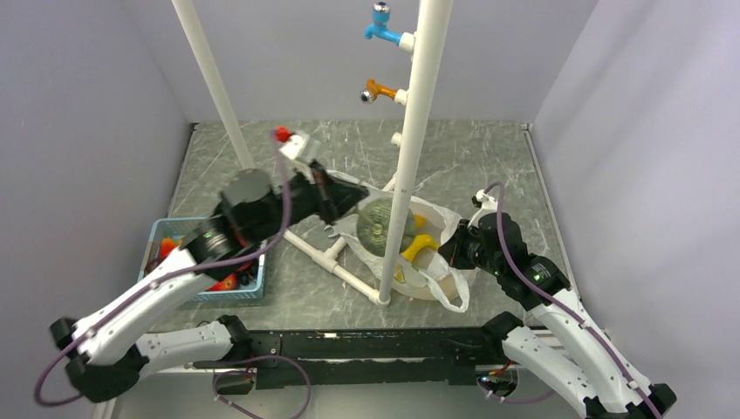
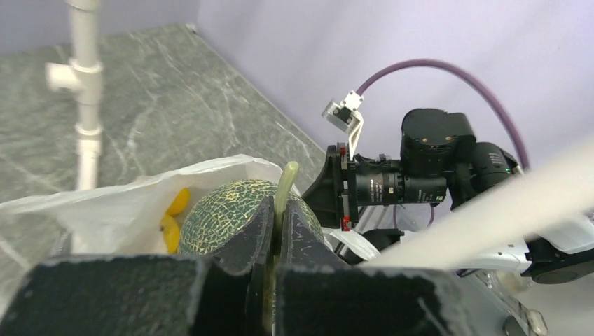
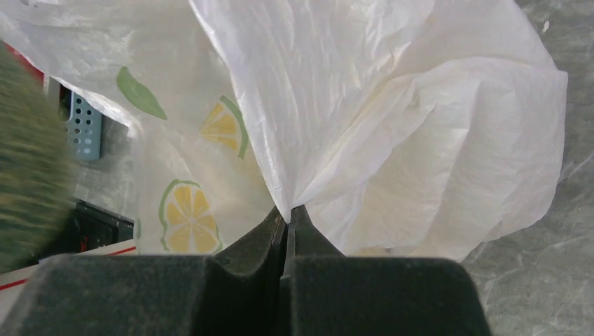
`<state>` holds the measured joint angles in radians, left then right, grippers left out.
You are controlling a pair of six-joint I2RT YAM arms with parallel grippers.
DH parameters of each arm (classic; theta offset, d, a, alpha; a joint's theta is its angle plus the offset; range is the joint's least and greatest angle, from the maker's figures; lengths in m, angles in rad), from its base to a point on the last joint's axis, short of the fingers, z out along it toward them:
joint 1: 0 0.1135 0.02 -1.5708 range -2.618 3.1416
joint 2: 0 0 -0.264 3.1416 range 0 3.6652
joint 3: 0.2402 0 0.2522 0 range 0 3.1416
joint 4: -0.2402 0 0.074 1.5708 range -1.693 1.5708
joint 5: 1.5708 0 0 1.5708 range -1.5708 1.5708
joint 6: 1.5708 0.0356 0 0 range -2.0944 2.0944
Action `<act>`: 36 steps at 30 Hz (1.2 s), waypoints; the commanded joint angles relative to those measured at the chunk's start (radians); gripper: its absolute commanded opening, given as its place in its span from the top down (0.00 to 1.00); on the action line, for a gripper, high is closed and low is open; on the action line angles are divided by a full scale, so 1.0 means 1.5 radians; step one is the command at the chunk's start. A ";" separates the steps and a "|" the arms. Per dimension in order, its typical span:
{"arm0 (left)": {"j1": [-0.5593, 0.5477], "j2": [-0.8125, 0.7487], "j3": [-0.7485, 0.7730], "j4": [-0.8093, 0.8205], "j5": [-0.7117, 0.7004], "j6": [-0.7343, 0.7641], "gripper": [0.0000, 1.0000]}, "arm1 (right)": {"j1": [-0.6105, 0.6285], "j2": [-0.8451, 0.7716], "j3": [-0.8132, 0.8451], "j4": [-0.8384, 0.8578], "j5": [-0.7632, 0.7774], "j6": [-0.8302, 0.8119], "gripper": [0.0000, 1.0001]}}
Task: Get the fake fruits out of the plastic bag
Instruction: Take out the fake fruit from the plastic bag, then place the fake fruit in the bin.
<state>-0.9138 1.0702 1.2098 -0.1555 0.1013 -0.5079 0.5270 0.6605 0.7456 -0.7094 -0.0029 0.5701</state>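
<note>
The plastic bag lies open at mid-table, white with lemon prints. A green netted melon hangs above its left part, and yellow bananas lie inside the bag. My left gripper is shut on the melon's pale stem, with the melon just beyond the fingers and the bananas to its left. My right gripper is shut on a fold of the bag at its right side. The melon shows as a blur at the left edge.
A light-blue lattice basket at the left holds red and orange fruits. A white pipe frame stands over the bag, with one upright right in front of the melon, another upright at the back left, and a bar on the table. Blue and orange taps stick out of the pole.
</note>
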 commanded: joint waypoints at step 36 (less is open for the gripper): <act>0.616 -0.135 -0.048 -0.352 -0.484 0.226 1.00 | 0.000 -0.002 0.005 -0.013 -0.013 0.005 1.00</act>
<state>-0.1181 0.8673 1.1767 -0.8112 -0.7094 -0.1944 0.5270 0.6373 0.7189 -0.7120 -0.0410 0.5938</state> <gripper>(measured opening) 0.033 0.008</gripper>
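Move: The fake melon already hangs by its stem from the left fingers, its middle about 9 cm below them, 6 cm right and 3 cm ahead. Its goal, the blue basket, lies roughly 38 cm to the left hand's left, level fore-and-aft and 30 cm lower. A white upright pole stands 19 cm left and 15 cm ahead; the bag opening is 16 cm right, 3 cm ahead and 28 cm down. From the right hand the basket is some 63 cm left, level fore-and-aft, 9 cm lower. The melon, still pinched by its stem, is carried fast about 40 cm left by the left hand, away from the bag, past the robot's side of the white upright pole to above the blue basket. The hand rises a little, then sinks to some 9 cm below its starting height, swinging counter-clockwise roughly 85 degrees and rolling its left side up, with fingers tipping down. The right hand keeps its pinch on the bag rim, nearly still. ##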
